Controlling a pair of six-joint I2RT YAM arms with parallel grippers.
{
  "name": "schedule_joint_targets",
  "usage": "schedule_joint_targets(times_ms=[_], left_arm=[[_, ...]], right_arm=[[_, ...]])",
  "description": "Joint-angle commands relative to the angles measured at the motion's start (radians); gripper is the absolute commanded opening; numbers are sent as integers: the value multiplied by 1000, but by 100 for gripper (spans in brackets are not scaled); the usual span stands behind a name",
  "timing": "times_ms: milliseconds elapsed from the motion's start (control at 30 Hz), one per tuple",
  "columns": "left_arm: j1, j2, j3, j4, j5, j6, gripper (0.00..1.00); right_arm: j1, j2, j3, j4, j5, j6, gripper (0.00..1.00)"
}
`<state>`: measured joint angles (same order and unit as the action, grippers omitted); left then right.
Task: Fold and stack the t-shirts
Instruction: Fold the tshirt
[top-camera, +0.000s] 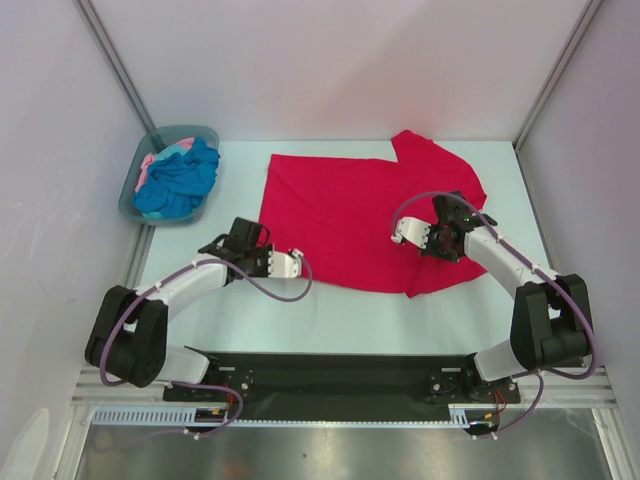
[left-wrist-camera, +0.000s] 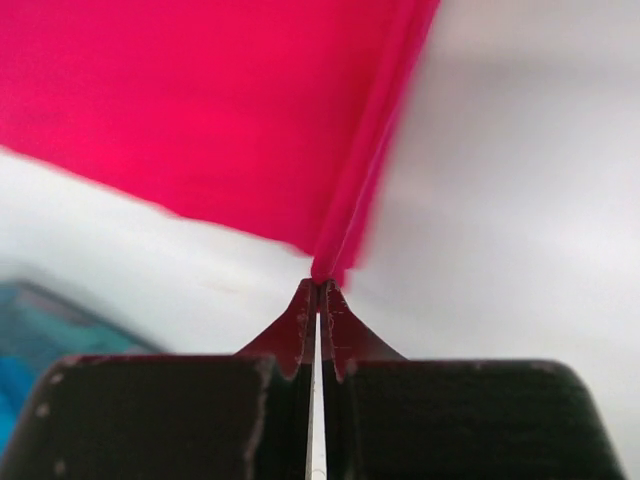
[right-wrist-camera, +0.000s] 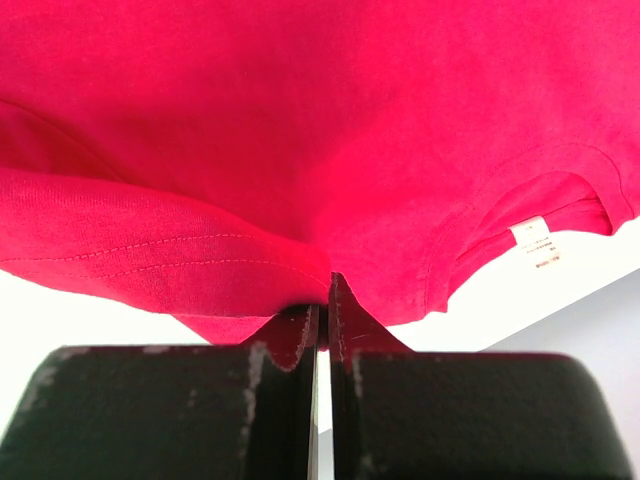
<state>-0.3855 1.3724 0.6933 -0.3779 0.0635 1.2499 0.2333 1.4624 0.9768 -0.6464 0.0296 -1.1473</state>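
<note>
The crimson-red t-shirt (top-camera: 350, 215) lies spread on the white table, one sleeve pointing to the back right. My left gripper (top-camera: 258, 240) is at its near-left edge and is shut on a corner of the hem (left-wrist-camera: 330, 255), which is lifted slightly. My right gripper (top-camera: 447, 228) is on the shirt's right side, shut on a folded bit of sleeve hem (right-wrist-camera: 200, 260). The collar with its white label (right-wrist-camera: 530, 232) lies just to its right. The turquoise-blue t-shirt (top-camera: 180, 182) and the pale pink one (top-camera: 152, 160) lie crumpled in the tub.
The grey-teal plastic tub (top-camera: 205, 133) stands at the back left against the wall, and shows blurred in the left wrist view (left-wrist-camera: 40, 340). White walls close in the table on three sides. Purple cables loop beside both wrists.
</note>
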Motion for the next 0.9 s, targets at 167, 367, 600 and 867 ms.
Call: schedule_joint_targets(times_ms=[167, 367, 600, 867], left_arm=[[19, -45, 193, 33, 18, -40, 0], [34, -26, 199, 24, 7, -27, 0], [43, -22, 184, 5, 10, 9, 0], [51, 30, 201, 7, 7, 20, 0]], right_arm=[[-6, 12, 30, 47, 3, 20, 0], [-40, 21, 11, 112, 41, 26, 0], [-143, 18, 7, 159, 89, 14, 0], [-212, -31, -38, 162, 95, -15, 0]])
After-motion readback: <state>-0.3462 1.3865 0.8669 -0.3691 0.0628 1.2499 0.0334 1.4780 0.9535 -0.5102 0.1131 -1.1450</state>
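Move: The left hand pinches the shirt's near hem corner, a few centimetres above the table. The far hem corner lies about 32 cm straight ahead of it; the clothes basket is some 24 cm ahead and 30 cm left. The right hand holds the sleeve edge. From it the collar is about 14 cm ahead, 10 cm right and 7 cm lower, and the shirt's lowest near point about 11 cm back and 9 cm left. Both hands keep their shut pinch on the red shirt. The left carries its hem corner up about 7 cm and 5 cm forward towards the far hem corner, fingertips tilting outward some 10 degrees, then sinks slightly. The right, nearly still at first, drags the sleeve edge about 8 cm right and a little forward, nearer the collar, turning clockwise about 15 degrees. ##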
